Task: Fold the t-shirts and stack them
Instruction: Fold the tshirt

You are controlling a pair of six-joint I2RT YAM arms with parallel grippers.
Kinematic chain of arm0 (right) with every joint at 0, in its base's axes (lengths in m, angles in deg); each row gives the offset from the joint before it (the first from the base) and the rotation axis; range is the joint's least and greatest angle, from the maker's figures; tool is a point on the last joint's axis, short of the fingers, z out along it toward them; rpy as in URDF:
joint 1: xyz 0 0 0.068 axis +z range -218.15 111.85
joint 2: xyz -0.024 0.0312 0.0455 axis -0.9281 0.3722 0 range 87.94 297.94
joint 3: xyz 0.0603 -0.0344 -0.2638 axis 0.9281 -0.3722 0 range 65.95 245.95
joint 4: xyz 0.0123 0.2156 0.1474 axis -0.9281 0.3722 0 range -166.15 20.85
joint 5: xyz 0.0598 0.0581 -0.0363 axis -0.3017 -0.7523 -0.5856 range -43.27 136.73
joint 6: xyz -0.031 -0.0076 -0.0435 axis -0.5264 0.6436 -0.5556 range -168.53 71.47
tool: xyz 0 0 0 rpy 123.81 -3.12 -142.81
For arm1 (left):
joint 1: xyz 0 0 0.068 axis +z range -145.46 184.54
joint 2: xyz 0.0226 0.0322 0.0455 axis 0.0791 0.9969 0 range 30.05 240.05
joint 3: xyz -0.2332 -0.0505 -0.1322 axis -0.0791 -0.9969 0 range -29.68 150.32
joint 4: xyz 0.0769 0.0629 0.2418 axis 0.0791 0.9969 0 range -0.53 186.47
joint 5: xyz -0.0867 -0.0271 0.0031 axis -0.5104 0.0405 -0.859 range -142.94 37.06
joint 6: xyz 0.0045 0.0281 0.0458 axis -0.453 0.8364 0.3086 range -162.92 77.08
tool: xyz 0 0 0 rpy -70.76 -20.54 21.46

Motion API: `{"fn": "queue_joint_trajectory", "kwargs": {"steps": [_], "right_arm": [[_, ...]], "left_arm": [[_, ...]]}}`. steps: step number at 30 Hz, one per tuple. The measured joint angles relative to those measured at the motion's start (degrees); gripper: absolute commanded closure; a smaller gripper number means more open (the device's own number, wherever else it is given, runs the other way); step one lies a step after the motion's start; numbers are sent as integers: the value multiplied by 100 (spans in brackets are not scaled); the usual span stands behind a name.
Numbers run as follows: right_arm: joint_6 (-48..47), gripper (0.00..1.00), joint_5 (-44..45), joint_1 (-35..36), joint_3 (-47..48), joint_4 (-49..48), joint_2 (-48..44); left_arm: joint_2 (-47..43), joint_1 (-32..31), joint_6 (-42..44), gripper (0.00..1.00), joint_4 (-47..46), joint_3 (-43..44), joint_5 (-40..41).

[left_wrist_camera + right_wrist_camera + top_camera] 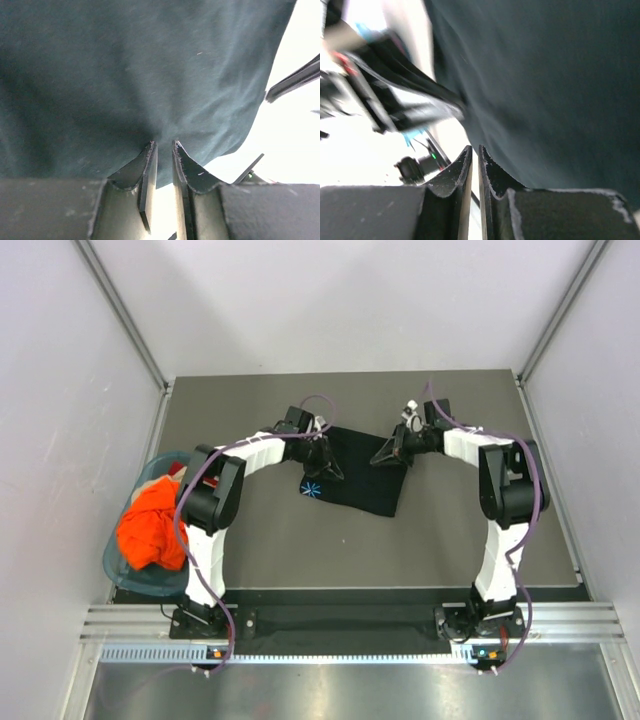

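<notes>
The black t-shirt (pixel 365 480) lies folded in a rough rectangle on the dark table, its blue-white starburst mark (pixel 311 488) at the left end. My left gripper (pixel 327 468) sits low on its far left edge. In the left wrist view the jaws (pixel 163 143) stand a little apart, and the dark cloth (pixel 125 75) gathers right at their tips. My right gripper (pixel 388 456) is at the far right corner. Its jaws (pixel 475 147) show a thin bright slit with nothing in it, the cloth (pixel 545 90) just beside them. The orange t-shirt (pixel 150 525) lies bunched in the basket.
A teal plastic basket (pixel 115 565) stands at the table's left edge beside the left arm's base. Grey walls close in the table at the back and both sides. A metal rail (pixel 340 625) runs along the near edge.
</notes>
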Motion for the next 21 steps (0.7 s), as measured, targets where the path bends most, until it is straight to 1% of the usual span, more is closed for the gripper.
{"fn": "queue_joint_trajectory", "kwargs": {"steps": [3,7,9,14,17,21], "right_arm": [[494,91,22,-46,120,-643,151],[975,92,92,-157,151,-1379,629],[1233,92,118,-323,151,-1836,1014],[1722,91,-103,-697,162,-2645,1307],[1871,92,17,-909,407,-2898,1438],[1893,91,199,-1021,686,-2835,1526]], "left_arm": [[9,0,-33,77,136,0,118],[20,0,-15,77,199,-35,317],[46,0,20,77,247,-37,400],[66,-2,105,78,269,-35,446],[66,-2,190,78,295,-28,463],[13,0,258,76,396,-26,501]]}}
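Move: The t-shirt's far right corner lies about 8 cm ahead of the right hand, 7 cm to its right and 5 cm below. The folded t-shirt's middle is some 5 cm to that hand's left and 2 cm back. From the left hand, the t-shirt's middle lies about 5 cm right and 2 cm ahead, and the blue star print some 6 cm left and 3 cm back, both a few centimetres below. Right hand sweeps 13 cm forward, rightward past the t-shirt's far right corner, dipping; left sinks 2 cm onto it. ##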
